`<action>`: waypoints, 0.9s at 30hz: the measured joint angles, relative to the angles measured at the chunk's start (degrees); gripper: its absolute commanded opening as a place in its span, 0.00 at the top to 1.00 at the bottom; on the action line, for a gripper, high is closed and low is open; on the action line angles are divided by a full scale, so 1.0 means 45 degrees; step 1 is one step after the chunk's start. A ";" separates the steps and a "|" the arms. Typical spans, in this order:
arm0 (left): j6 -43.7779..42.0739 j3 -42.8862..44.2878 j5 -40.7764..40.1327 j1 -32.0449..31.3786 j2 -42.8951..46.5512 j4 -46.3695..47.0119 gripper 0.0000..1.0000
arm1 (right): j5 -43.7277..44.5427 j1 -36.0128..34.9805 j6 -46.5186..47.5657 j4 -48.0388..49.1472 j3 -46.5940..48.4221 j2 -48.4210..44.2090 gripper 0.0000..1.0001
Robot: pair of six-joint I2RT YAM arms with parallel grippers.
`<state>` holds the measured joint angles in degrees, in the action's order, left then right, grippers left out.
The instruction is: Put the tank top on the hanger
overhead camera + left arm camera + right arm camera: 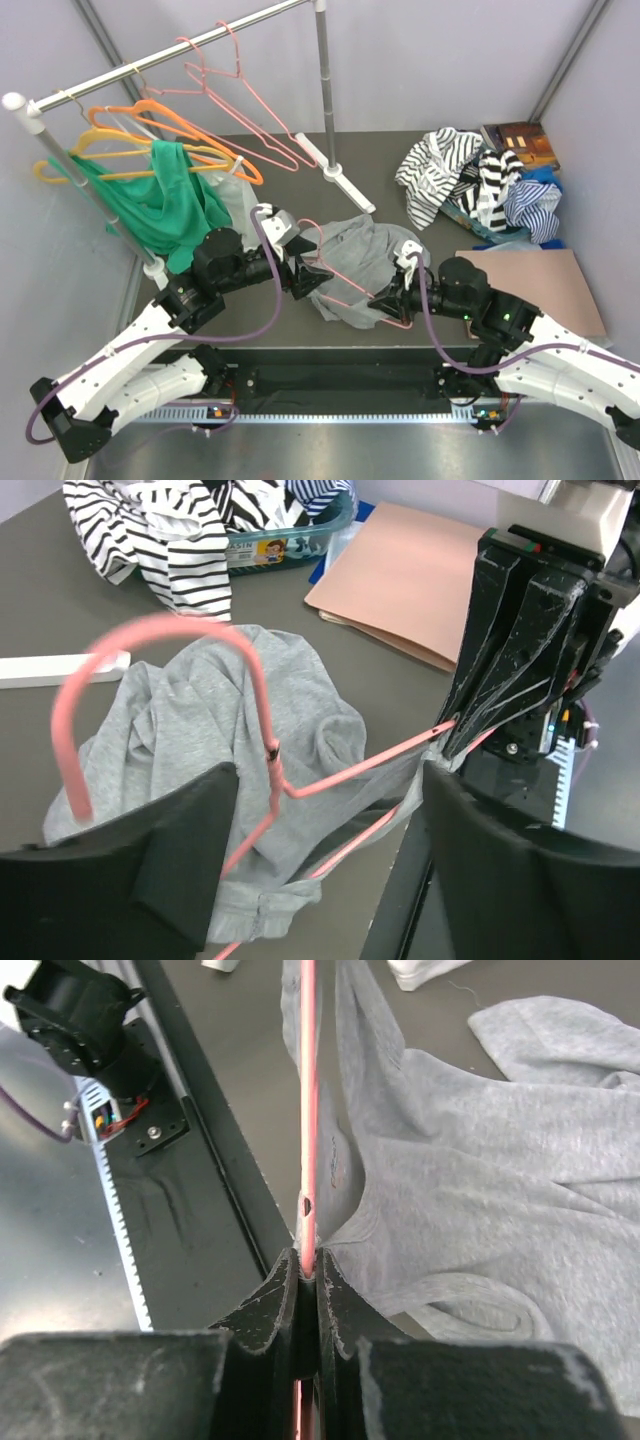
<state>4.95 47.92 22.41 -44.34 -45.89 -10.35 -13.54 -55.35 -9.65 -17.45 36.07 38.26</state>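
The grey tank top (365, 255) lies crumpled on the dark table between my two arms. The pink wire hanger (338, 272) lies across it, hook (150, 640) toward the left. My right gripper (393, 297) is shut on the hanger's wire (308, 1160) at one corner. Grey fabric (480, 1180) is drawn up beside that wire, right against the jaws. My left gripper (325, 810) is open. Its fingers (190, 860) stand wide apart on either side of the hanger's neck (272, 750) and a fold of the top (230, 710), gripping neither.
A clothes rail (150, 65) at the back left carries orange (170, 125), yellow and spare pink hangers (250, 100), plus a green garment (160, 205). Its foot (345, 185) lies on the table. Striped clothes (470, 180) fill a basket at back right, beside a brown board (530, 285).
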 measured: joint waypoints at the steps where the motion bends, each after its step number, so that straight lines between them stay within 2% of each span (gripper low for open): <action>1: 0.0083 0.0000 -0.0131 0.0000 0.0000 -0.0005 0.02 | 0.0155 0.0000 -0.0005 -0.0053 0.0010 -0.0005 1.00; 6: 0.0151 0.0015 -0.0782 0.0000 0.0000 -0.0005 0.01 | 0.0704 0.0000 -0.0087 -0.0345 0.0010 -0.0005 1.00; 11: 0.0141 0.0015 -0.2249 0.0000 0.0393 -0.0005 0.01 | 0.1554 0.0000 -0.0345 -0.0481 0.0005 -0.0112 1.00; 21: -0.0243 -0.0267 -0.6008 0.0000 0.2312 0.0102 0.01 | 0.4877 0.0000 -0.1141 -0.0748 0.0053 -0.0996 1.00; 27: -0.0578 -0.0656 -0.7121 0.0000 0.2987 -0.0083 0.01 | 0.6203 0.0427 -0.0952 -0.1078 0.0869 -0.0262 1.00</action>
<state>2.35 44.97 -9.63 -44.34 -32.45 -10.72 14.37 -53.43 -13.93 -22.31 39.99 37.08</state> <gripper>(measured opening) 0.987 0.041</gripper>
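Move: My right hand already pinches the hanger near its right end, with a strap of the tank top. The hanger's neck lies about 7 cm ahead, 13 cm left and nearly level; the tank top's body is on the table 14 cm ahead, 4 cm left and 10 cm down, with the rack foot's tip some 15 cm beyond it. From my open left hand the neck is 2 cm ahead and 3 cm right; the white garment hangs roughly 14 cm ahead, 16 cm left. I finish opening my left hand around the hanger's neck and back it off to the left about 9 cm, with some forward and upward travel, swinging it some 30 degrees counter-clockwise. My right hand keeps its pinch and carries the hanger out over the tank top's body, some 7 cm forward and 6 cm right, dipping slightly before it rises, and turns about 30 degrees clockwise. ##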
